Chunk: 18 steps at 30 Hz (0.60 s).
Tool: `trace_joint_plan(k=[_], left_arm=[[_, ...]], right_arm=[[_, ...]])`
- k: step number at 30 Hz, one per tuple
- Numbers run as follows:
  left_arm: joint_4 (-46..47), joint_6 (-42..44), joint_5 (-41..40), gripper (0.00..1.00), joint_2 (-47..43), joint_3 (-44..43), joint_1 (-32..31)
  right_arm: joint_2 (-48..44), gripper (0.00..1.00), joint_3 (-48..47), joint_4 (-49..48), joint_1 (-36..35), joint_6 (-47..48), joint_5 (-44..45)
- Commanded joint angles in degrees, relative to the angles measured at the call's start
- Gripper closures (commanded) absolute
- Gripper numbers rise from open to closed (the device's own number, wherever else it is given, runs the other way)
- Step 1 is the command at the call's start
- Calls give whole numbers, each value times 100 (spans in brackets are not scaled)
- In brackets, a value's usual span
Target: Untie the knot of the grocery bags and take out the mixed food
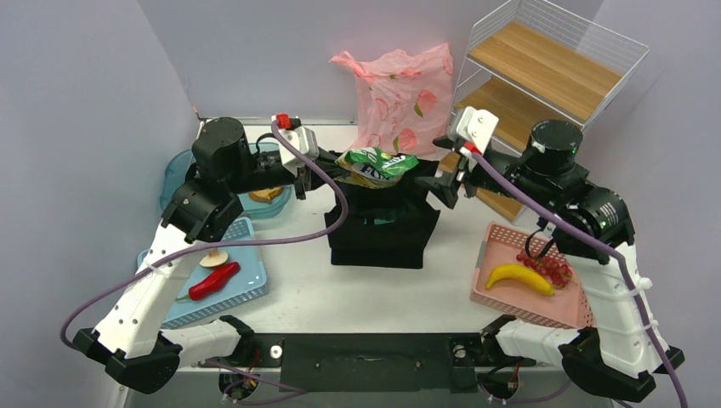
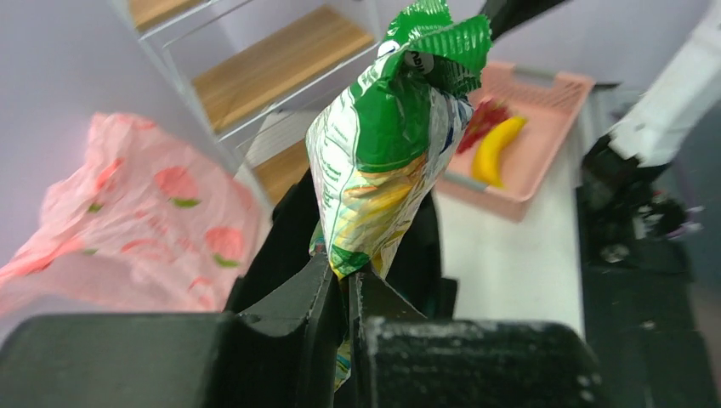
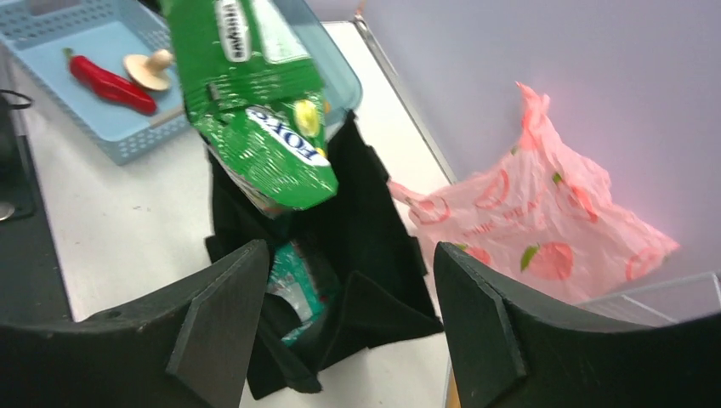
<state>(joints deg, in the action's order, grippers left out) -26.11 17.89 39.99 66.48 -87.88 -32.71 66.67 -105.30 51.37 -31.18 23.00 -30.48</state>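
A green foil snack packet (image 1: 374,166) hangs over the open black tote (image 1: 383,234). My left gripper (image 2: 350,270) is shut on the packet's (image 2: 391,153) lower edge. My right gripper (image 3: 349,255) stands open just right of the packet (image 3: 255,127), touching nothing. A teal packet (image 3: 298,280) lies inside the tote (image 3: 366,212). One pink grocery bag (image 1: 404,93) leans slack against the back wall; no knot shows on it. The banana (image 1: 519,276) and red fruit cluster (image 1: 553,268) lie in the pink tray (image 1: 510,238). The chilli (image 1: 214,280) and mushroom (image 1: 214,257) lie in the blue tray (image 1: 246,293).
A wire shelf with wooden boards (image 1: 544,68) stands at the back right, close behind my right arm. A clear blue tub (image 1: 178,174) sits at the back left with a brown item (image 1: 268,194) in it. Walls close in the back and the left side.
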Motion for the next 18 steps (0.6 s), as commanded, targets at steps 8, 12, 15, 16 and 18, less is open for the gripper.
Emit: trace_joint_plan(k=[8,12,15,16,18], left_arm=[[1222,-1709,1340,100,103,-240,-85],[1019,-1588,1309,89,111,-221,-243],[1027,-1657,1295,46,75,-190,-227],[1028,-1659,1273,32,53,-167,-207],[1075,-1619,1291,28,-42,-43,-127]], right_arm=[[-167,30,403,-752,-1405,405,596],[-44,42,330,-883,-1473,274,407],[-22,78,346,-903,-1506,192,240],[-69,95,380,-917,-1512,151,264],[-199,100,553,-966,-1495,107,443]])
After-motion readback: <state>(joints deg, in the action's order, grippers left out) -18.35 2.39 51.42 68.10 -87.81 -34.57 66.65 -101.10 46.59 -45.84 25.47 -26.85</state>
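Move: The chip bag's middle is about 10 cm to the right hand's left and some 2 cm nearer the base, roughly 2 cm below it. The left hand already pinches its left end, with the bag's middle about 7 cm to that hand's right, near level. The black tote stands under it, about 10 cm left of the right hand, 5 cm farther out and some 30 cm down; the pink plastic bag is about 28 cm ahead. Left and back, some 6 cm in all, the open right hand comes in to the chip bag, turning slightly counter-clockwise, and shuts its fingers on the bag's right-hand part. Meanwhile the left hand, still pinching the other end, draws back about 4 cm and a little to its right, turning slightly clockwise, then opens wide and lets go. ##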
